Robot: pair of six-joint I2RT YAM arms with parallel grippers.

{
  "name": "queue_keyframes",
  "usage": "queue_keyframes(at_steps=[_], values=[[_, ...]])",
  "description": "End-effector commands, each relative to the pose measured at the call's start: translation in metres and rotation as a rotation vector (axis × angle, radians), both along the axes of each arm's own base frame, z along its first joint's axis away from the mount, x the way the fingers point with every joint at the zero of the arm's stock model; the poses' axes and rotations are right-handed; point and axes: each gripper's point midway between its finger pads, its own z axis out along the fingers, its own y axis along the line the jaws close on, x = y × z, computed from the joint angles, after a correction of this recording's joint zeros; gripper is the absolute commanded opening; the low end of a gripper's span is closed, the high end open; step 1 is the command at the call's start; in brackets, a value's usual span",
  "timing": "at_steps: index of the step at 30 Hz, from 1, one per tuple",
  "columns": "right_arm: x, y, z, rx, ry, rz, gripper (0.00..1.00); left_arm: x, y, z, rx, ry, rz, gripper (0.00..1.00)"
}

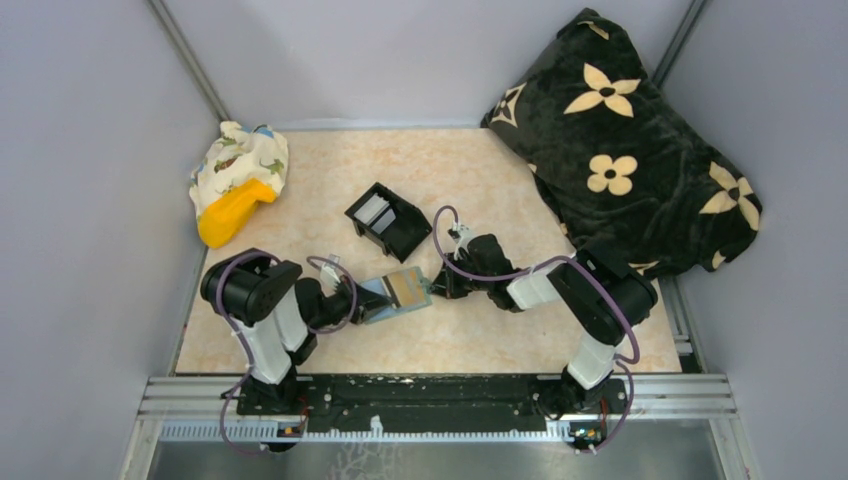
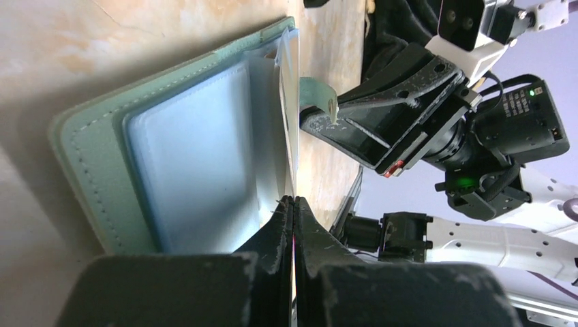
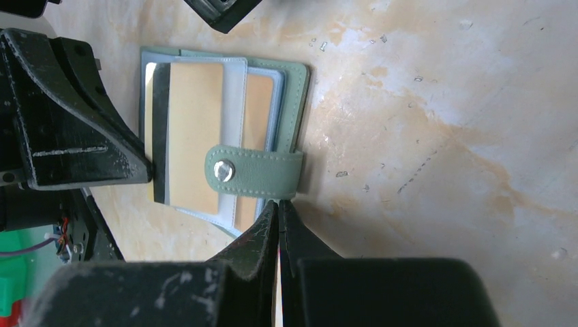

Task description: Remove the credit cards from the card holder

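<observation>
The sage-green card holder (image 1: 420,297) lies open on the table between my two grippers, blue-grey pockets up (image 2: 198,157). A tan-gold credit card (image 3: 194,136) with a dark stripe sticks partly out of its pocket; a second tan card (image 3: 260,102) sits in the pocket beneath. The snap tab (image 3: 255,174) lies across them. My left gripper (image 2: 293,199) is shut on the outer edge of the protruding card, seen edge-on (image 2: 292,102). My right gripper (image 3: 279,202) is shut, its tips against the holder's edge by the tab's base; I cannot tell if it pinches anything.
A black plastic box (image 1: 388,220) with pale contents stands just behind the holder. A patterned cloth bundle with a yellow object (image 1: 238,185) lies at the back left. A black flowered blanket (image 1: 630,150) covers the back right. Grey walls close in both sides.
</observation>
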Motion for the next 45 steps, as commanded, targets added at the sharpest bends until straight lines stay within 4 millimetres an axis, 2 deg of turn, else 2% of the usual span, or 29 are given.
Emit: queue_keyframes(at_steps=[1,8,14,16,18,21,25,31,36,39,42,43,45], values=[[-0.017,-0.030,-0.045,-0.171,0.102,-0.028,0.00,-0.026,0.016,0.027,-0.051,-0.108,0.002,0.00],[-0.016,-0.030,-0.043,-0.171,0.101,-0.026,0.00,-0.042,0.022,0.023,-0.035,-0.089,-0.030,0.00],[-0.013,-0.029,-0.032,-0.163,0.076,-0.026,0.00,-0.047,0.021,-0.005,0.050,-0.022,-0.082,0.00],[-0.012,-0.028,-0.022,-0.164,0.054,-0.015,0.00,-0.044,0.019,-0.010,0.073,-0.033,-0.097,0.00],[-0.006,-0.026,0.003,-0.170,-0.008,-0.019,0.00,-0.039,0.018,-0.012,0.083,-0.039,-0.103,0.00],[-0.002,-0.031,0.027,-0.182,-0.066,-0.040,0.00,-0.033,0.016,-0.017,0.091,-0.030,-0.100,0.00],[0.000,-0.035,0.046,-0.182,-0.106,-0.053,0.00,-0.027,0.011,-0.014,0.052,-0.037,-0.101,0.00],[0.001,-0.034,0.050,-0.176,-0.110,-0.051,0.00,-0.022,0.001,-0.011,-0.020,-0.002,-0.101,0.00],[0.000,-0.033,0.047,-0.177,-0.106,-0.046,0.00,-0.021,0.002,-0.006,-0.002,-0.033,-0.089,0.00],[0.000,-0.032,0.045,-0.176,-0.104,-0.041,0.00,-0.021,0.004,-0.007,0.038,-0.037,-0.091,0.00],[0.001,-0.030,0.045,-0.171,-0.102,-0.037,0.00,-0.012,0.004,0.002,0.088,-0.104,-0.095,0.00],[0.001,-0.029,0.044,-0.170,-0.101,-0.035,0.00,-0.013,0.007,-0.005,0.133,-0.075,-0.096,0.00],[0.001,-0.029,0.043,-0.168,-0.098,-0.034,0.00,-0.004,0.013,-0.006,0.230,-0.095,-0.092,0.00]])
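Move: The left hand already pinches the striped credit card near its left edge; the card's middle, still in its clear sleeve, is about 3 cm ahead and 3 cm right of it. The holder's snap strap is some 9 cm right and 3 cm ahead, the black box about 16 cm straight ahead. From the right hand, shut at the strap, which lies 1 cm ahead and 1 cm left, the card is about 6 cm left and level; the box is 13 cm ahead, 8 cm left. Keeping its pinch on the striped card, the left hand works it out of the sleeve: it eases a centimetre forward and left, lifts about 2 cm, dips roughly 5 cm while drawing back, then rises quickly over 4 cm with its fingers tipping up. Midway the right hand, fingers still shut at the strap, tugs about 4 cm to the right and lifts some 3 cm, away from the left hand, then stays nearly still. ##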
